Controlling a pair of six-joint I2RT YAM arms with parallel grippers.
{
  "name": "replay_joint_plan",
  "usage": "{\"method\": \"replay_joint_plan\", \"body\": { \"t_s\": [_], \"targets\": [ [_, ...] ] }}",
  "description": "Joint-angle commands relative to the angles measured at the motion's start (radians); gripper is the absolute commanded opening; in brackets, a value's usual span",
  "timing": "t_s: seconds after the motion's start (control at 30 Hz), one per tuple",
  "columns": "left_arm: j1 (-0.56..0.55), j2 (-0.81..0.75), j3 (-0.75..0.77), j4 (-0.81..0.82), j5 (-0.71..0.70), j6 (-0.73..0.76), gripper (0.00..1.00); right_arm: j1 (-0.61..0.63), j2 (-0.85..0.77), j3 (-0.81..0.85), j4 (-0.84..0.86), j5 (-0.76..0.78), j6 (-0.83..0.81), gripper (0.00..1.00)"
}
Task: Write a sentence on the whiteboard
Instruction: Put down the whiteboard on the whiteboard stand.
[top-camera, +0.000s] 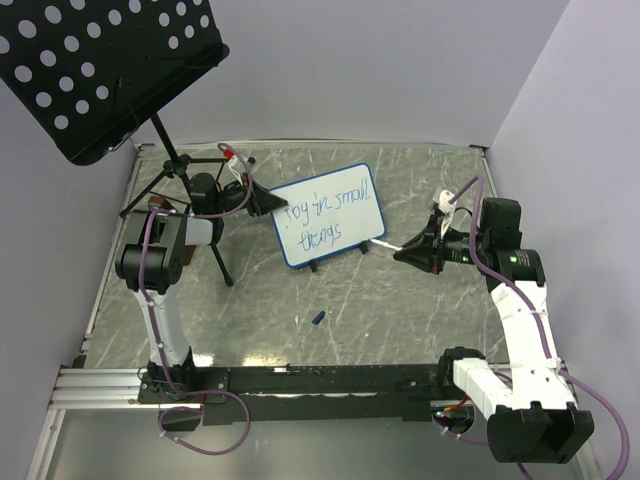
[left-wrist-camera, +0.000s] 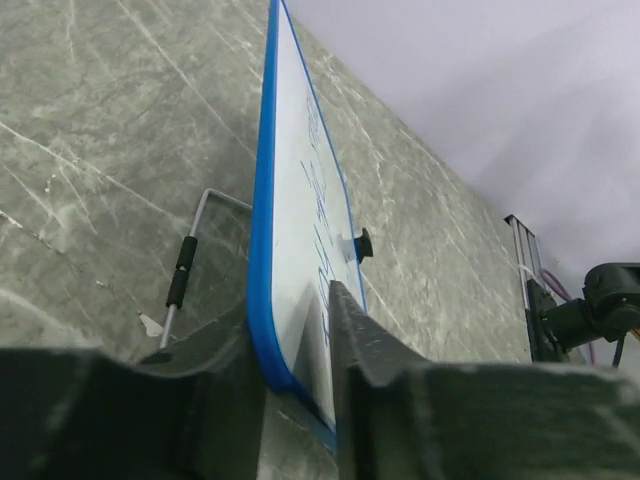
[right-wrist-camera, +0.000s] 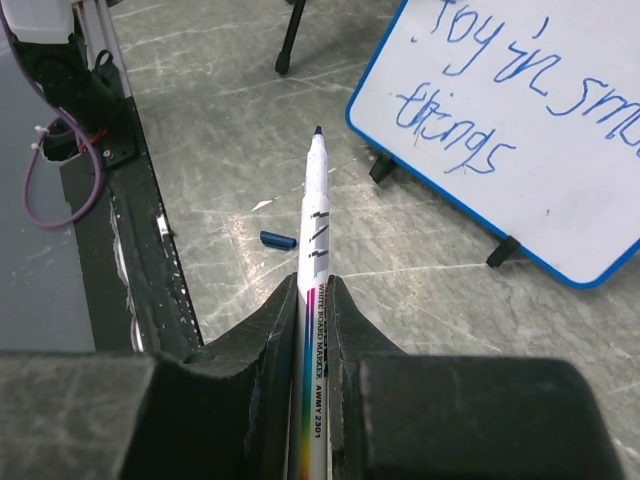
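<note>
The whiteboard (top-camera: 328, 215) with its blue frame stands on two black feet mid-table, also in the left wrist view (left-wrist-camera: 300, 200) and the right wrist view (right-wrist-camera: 520, 110). The sentence (top-camera: 325, 213) is blue handwriting in two lines, "Joy in small things" (right-wrist-camera: 480, 60). My left gripper (top-camera: 262, 200) straddles the board's left edge (left-wrist-camera: 288, 305), jaws slightly apart with a thin gap on the face side. My right gripper (top-camera: 405, 252) sits right of the board, shut on a white marker (right-wrist-camera: 316, 200) with its uncapped tip pointing away from the jaws (right-wrist-camera: 313, 285).
A black perforated music stand (top-camera: 100, 70) rises at the back left, with its tripod legs (top-camera: 215, 255) near the left arm. A blue marker cap (top-camera: 318, 318) lies on the table in front of the board (right-wrist-camera: 278, 239). A metal rod with a black sleeve (left-wrist-camera: 185, 270) sits behind the board.
</note>
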Motion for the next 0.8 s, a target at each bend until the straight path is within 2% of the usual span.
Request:
{"method": "replay_joint_plan", "body": {
  "t_s": [0.0,0.3,0.4,0.47,0.6,0.63,0.73,0.77],
  "targets": [
    [0.032,-0.044,-0.02,-0.025,-0.011,0.081,0.37,-0.007,-0.003,-0.002,0.019,-0.022,-0.023,0.0],
    [0.032,-0.064,-0.023,-0.014,-0.013,0.078,0.41,-0.007,-0.003,-0.002,0.017,-0.025,-0.021,0.0],
    [0.032,-0.088,-0.02,-0.034,-0.025,0.084,0.47,-0.007,0.0,-0.002,0.017,-0.023,-0.024,0.0],
    [0.032,-0.116,-0.019,-0.054,-0.053,0.102,0.56,-0.007,0.002,0.0,0.016,-0.023,-0.024,0.0],
    [0.032,-0.167,0.011,-0.207,-0.148,0.182,0.69,-0.005,-0.001,0.0,0.014,-0.025,-0.026,0.0],
    [0.032,-0.182,0.014,-0.259,-0.171,0.203,0.76,-0.007,-0.001,-0.002,0.016,-0.025,-0.024,0.0],
    [0.032,-0.211,0.029,-0.34,-0.25,0.243,0.79,-0.007,-0.003,-0.002,0.016,-0.025,-0.026,0.0],
    [0.031,-0.219,0.032,-0.359,-0.264,0.252,0.83,-0.007,-0.004,-0.002,0.016,-0.025,-0.026,0.0]
  ]
}}
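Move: The whiteboard already leans on its stand, its middle some 11 cm to the right of the left hand, 2 cm back and 4 cm lower, with the fingers at its upper left edge. The stand's near left foot is about 7 cm right and 13 cm back, the marker cap 9 cm right and 24 cm back, both well below. From the waiting right hand, the board's middle lies about 16 cm left, 11 cm ahead. The left fingers open wide, letting go, then the hand rises and backs about 4 cm leftward, away from the board. ##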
